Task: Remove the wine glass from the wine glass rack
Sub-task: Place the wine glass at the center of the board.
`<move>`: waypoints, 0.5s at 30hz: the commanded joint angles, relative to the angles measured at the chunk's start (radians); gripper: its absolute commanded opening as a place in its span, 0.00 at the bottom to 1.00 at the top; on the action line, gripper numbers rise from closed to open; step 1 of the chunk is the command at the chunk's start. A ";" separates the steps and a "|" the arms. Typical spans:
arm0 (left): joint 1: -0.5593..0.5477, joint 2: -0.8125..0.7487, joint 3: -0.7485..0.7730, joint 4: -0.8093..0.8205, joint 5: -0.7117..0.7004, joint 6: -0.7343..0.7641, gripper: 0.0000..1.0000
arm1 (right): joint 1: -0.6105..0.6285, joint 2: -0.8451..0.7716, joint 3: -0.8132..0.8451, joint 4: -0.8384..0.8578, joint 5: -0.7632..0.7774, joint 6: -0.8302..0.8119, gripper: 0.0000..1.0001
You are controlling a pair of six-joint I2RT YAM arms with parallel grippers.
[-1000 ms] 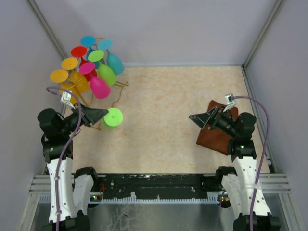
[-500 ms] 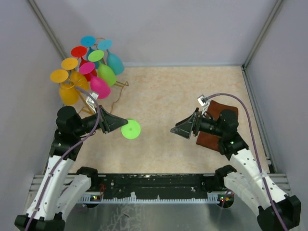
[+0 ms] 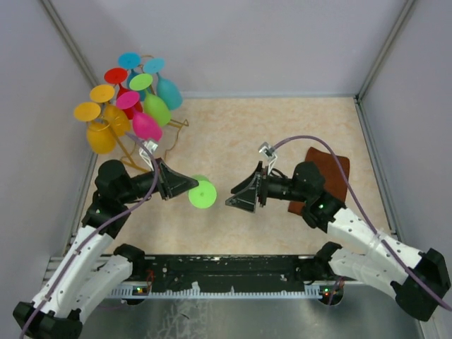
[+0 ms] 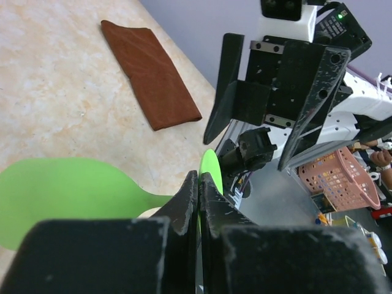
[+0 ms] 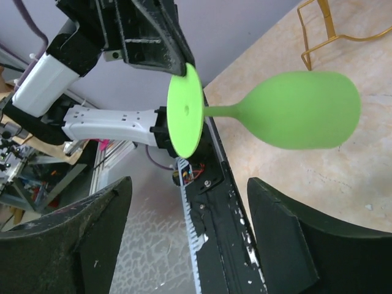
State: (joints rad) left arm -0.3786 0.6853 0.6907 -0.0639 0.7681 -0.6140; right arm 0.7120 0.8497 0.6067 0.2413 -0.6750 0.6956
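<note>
A green wine glass [image 3: 203, 193] hangs in the air over the table, off the rack, upside down. My left gripper [image 3: 185, 186] is shut on the rim of its round foot [image 5: 185, 110], whose edge shows between the black fingers [image 4: 184, 202]. Below them hangs the green bowl [image 4: 61, 196]. Facing the foot from the right, a short gap away, my right gripper [image 3: 235, 198] stands open with nothing between its jaws. Its view shows the whole glass [image 5: 306, 110] ahead. The golden wine glass rack [image 3: 178, 124] stands at the far left with several coloured glasses hanging on it.
A brown cloth [image 3: 328, 173] lies flat on the right of the table, behind my right arm. The rack's wire base [image 5: 324, 30] reaches onto the tabletop. Grey walls close in the left, back and right sides. A black rail [image 3: 226, 267] runs along the near edge.
My left arm has carried the green glass right, toward the table's middle. My right arm has swung left off the cloth to face the glass, its jaws narrowing a little.
</note>
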 commanded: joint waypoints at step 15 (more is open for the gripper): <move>-0.206 0.084 -0.004 0.132 -0.145 0.000 0.00 | 0.091 0.160 0.096 0.182 0.046 0.015 0.39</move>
State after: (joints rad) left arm -0.5396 0.7479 0.6746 0.0093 0.6697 -0.6285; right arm 0.7963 1.0092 0.6437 0.3389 -0.6109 0.7151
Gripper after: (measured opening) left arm 0.007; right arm 0.461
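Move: The left hand already holds the light green wine glass by its foot, whose middle is some 2 cm to its right, 1 cm back and 2 cm lower. From the open right hand that foot lies about 9 cm to the left, level in height and straight across. The pink glass on the rack is roughly 27 cm left of the right hand, 22 cm ahead and 10 cm lower; the brown board is about 26 cm right, 9 cm ahead and 25 cm below. Leftward, easing off at the end and dipping about 1 cm, the right hand covers some 3.5 cm to bring its fingertips to either side of the green foot, closing them partway, from roughly three quarters to under half open. The left hand comes to meet it, about 3 cm to the right, still pinching the foot's edge with shut fingers and turning slightly clockwise. ##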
